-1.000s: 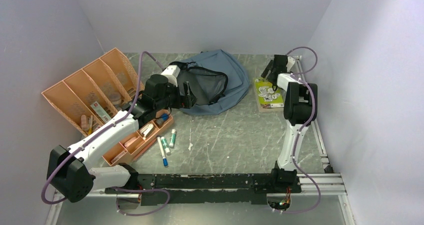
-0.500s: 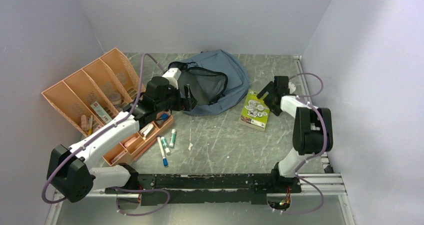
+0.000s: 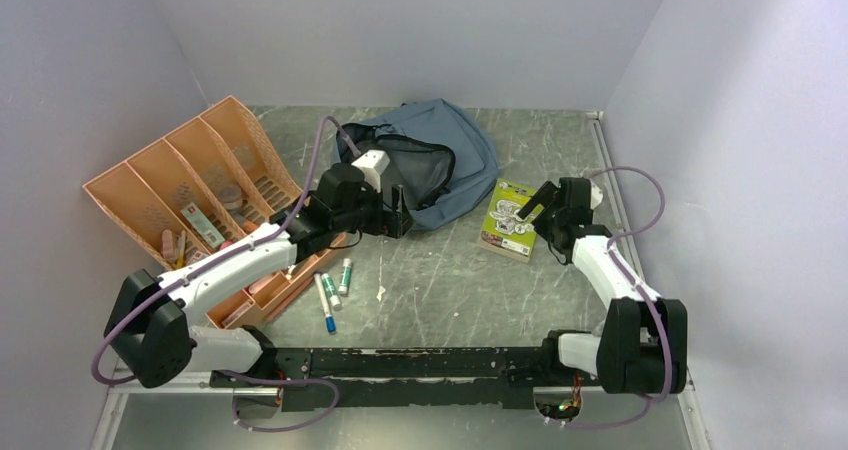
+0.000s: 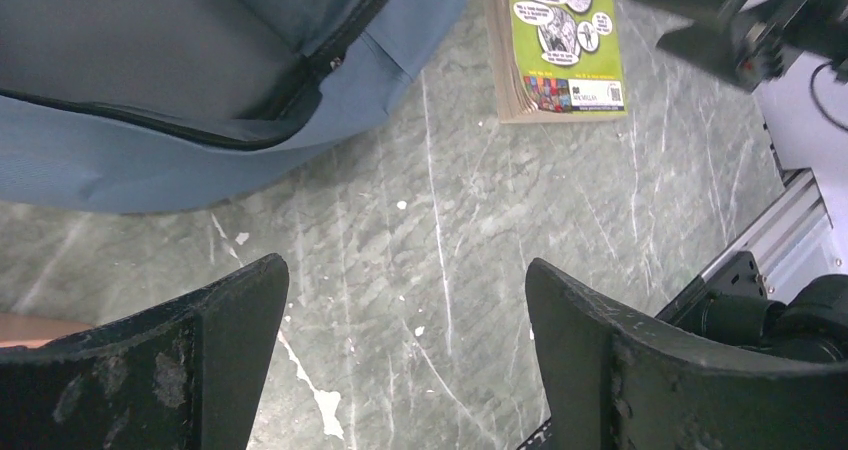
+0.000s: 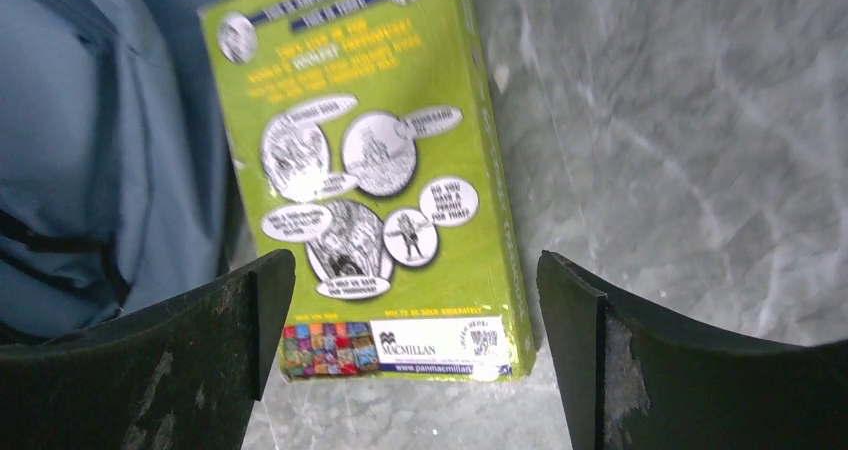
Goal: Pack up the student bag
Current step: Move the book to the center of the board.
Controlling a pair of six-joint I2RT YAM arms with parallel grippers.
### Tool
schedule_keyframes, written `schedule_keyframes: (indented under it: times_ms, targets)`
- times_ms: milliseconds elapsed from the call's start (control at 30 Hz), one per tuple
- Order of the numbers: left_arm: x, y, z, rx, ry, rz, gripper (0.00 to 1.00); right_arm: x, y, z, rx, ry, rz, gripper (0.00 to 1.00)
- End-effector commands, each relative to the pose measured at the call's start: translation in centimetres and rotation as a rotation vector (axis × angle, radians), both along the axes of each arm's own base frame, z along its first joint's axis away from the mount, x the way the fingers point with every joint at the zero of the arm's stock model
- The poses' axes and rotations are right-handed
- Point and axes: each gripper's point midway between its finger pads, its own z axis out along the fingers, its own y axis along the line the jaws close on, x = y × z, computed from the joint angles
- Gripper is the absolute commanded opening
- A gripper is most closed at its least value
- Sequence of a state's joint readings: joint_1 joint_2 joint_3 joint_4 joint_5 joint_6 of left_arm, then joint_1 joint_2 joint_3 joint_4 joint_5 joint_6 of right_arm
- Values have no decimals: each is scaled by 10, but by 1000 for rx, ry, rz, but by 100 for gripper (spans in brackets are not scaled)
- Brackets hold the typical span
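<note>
The student bag (image 3: 455,160) is a grey-blue backpack lying flat at the back of the table, its black-lined opening (image 3: 410,170) gaping toward the left. My left gripper (image 3: 398,212) hovers open just in front of the bag's near edge, over bare table (image 4: 405,300), with the bag (image 4: 200,90) above it in the left wrist view. A green paperback book (image 3: 508,220) lies flat to the right of the bag. My right gripper (image 3: 543,213) is open at the book's right end, and the book's near end (image 5: 385,340) shows between its jaws without touching them.
An orange slotted file rack (image 3: 180,180) stands at the left, with an orange compartment tray (image 3: 262,288) in front of it. Two glue sticks and a marker lie loose near the tray. A metal rail (image 3: 640,290) runs along the right edge.
The book slid from the back right toward the bag, then stayed. My right arm swung forward, its gripper now at the book's right end. My left gripper shifted slightly to the front and right, still by the bag's near edge.
</note>
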State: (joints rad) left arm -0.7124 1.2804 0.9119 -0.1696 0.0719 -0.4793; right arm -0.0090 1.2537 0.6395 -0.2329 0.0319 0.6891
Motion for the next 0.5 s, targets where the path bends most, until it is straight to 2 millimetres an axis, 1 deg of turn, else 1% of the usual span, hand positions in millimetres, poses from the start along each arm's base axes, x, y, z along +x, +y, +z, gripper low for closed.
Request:
schedule_keyframes:
  times_ms: [0, 67, 133, 267, 333, 467]
  targets:
    - [6, -20, 26, -48, -58, -21, 92, 33, -25, 42, -149, -175, -37, 95]
    - [5, -23, 28, -46, -62, -25, 92, 48, -34, 49, -184, -214, -78, 96]
    - [5, -23, 31, -40, -65, -28, 92, 64, -46, 49, -228, -213, -129, 95]
    - [2, -16, 33, -23, -73, -19, 92, 97, -63, 35, -274, -146, -189, 96]
    - [0, -13, 32, -13, -76, -15, 92, 112, -64, 28, -268, -146, -187, 97]
    - [-2, -8, 30, -1, -73, -10, 92, 131, -66, 13, -263, -154, -202, 96]
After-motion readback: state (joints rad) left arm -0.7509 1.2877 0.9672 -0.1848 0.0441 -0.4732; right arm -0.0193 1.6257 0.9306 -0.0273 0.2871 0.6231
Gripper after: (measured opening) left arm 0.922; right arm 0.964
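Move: The right hand hovers open over the board beside the green book; the book's middle lies about 5 cm ahead, 7 cm to its left and some 5 cm below. The book's far right corner is roughly 13 cm ahead and 3 cm to the right. The backpack's middle lies about 19 cm ahead and 30 cm to the left. From the left hand the book is some 9 cm ahead, 31 cm to the right and 16 cm below. Forward about 11 cm and some 5 cm to the right, the open right hand travels to beside the book's far right corner, first lifting about 3 cm, then starting to sink again near the end. The wrist rolls left side down by some 15 degrees and turns slightly clockwise. The left hand, open and empty, rises about 2 cm clear of everything. ##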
